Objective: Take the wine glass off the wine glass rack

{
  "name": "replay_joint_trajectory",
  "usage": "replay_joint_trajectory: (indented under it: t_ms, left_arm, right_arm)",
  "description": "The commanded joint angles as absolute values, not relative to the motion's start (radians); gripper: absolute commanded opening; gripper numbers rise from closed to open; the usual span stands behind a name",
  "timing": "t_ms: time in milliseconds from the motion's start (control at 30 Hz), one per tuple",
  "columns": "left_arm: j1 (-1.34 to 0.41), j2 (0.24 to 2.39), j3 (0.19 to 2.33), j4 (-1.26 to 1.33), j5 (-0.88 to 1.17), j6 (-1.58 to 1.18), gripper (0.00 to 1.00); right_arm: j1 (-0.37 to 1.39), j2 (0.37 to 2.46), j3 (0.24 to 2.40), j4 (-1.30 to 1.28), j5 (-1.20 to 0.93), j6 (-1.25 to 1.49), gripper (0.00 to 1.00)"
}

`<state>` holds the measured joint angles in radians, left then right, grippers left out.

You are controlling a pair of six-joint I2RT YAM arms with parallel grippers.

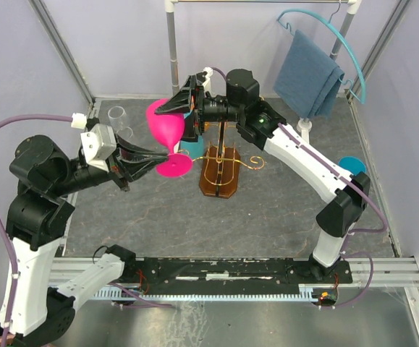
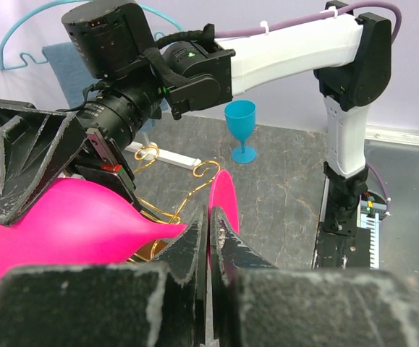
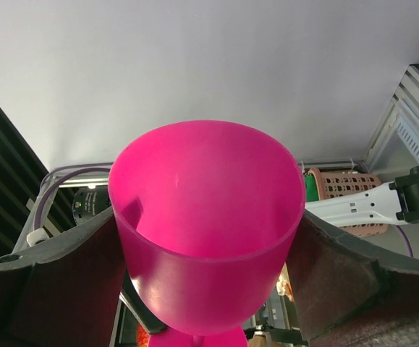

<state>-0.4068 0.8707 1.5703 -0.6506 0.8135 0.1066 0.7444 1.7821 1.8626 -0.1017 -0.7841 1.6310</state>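
Observation:
A pink wine glass [image 1: 167,129] lies tilted in the air just left of the gold wire wine glass rack [image 1: 220,168], clear of its arms. My left gripper [image 1: 162,154] is shut on the thin stem between bowl and foot, as the left wrist view shows with its gripper [image 2: 210,220] pinched beside the pink foot [image 2: 225,195]. My right gripper [image 1: 169,116] reaches in from the right and straddles the bowl. In the right wrist view the bowl [image 3: 205,210] fills the gap, with both fingers [image 3: 64,275] pressed against its sides.
The rack stands on a brown oval base [image 1: 220,186]. A blue wine glass [image 2: 239,130] stands on the right side of the table. A clear glass [image 1: 119,116] sits at the back left. A blue towel [image 1: 309,72] hangs on a teal hanger, and a white pole [image 1: 171,50] rises behind.

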Motion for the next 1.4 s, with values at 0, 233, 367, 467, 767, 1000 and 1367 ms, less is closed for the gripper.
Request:
replay_joint_trajectory:
  t_ms: [0, 233, 367, 467, 767, 1000, 1367]
  left_arm:
    - [-0.405, 0.857, 1.565, -0.601, 0.811, 0.116, 0.03]
    - [-0.405, 0.834, 1.552, -0.595, 0.772, 0.105, 0.50]
    - [-0.405, 0.806, 1.535, -0.579, 0.726, 0.097, 0.97]
    - [-0.404, 0.775, 1.521, -0.561, 0.693, 0.091, 0.99]
    - [-0.405, 0.707, 1.510, -0.583, 0.559, 0.084, 0.99]
    - [-0.405, 0.689, 1.481, -0.585, 0.525, 0.070, 0.99]
    - [-0.406, 0.685, 1.436, -0.533, 0.528, 0.027, 0.99]
  right_arm:
    - [0.752, 1.784, 1.898, -0.011, -0.781, 1.656, 0.81]
    - [0.752, 1.784, 1.898, 0.037, -0.781, 1.675, 0.76]
    - [0.750, 1.787, 1.900, 0.045, -0.784, 1.677, 0.75]
    - [0.737, 1.785, 1.908, 0.021, -0.788, 1.643, 0.72]
    - [0.570, 1.626, 2.035, -0.653, -0.544, 0.965, 0.72]
    - [0.544, 1.293, 1.880, -0.861, 0.030, 0.548, 0.74]
    - [0.540, 0.990, 1.485, -0.629, 0.658, 0.311, 0.69]
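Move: The right hand already grips the pink glass's bowl, mouth facing forward; the blue glass standing on the table lies about 48 cm to its right, 4 cm ahead and 37 cm down. The rack is 12 cm right, 7 cm ahead, 28 cm below; its teal glass 5 cm right, 10 cm ahead, 20 cm below. From the left hand, pinching the stem, the pink glass's middle is some 5 cm ahead, 1 cm right, level. Left lets go; right swings the pink glass about 35 cm right towards the blue glass, turning it upright. ##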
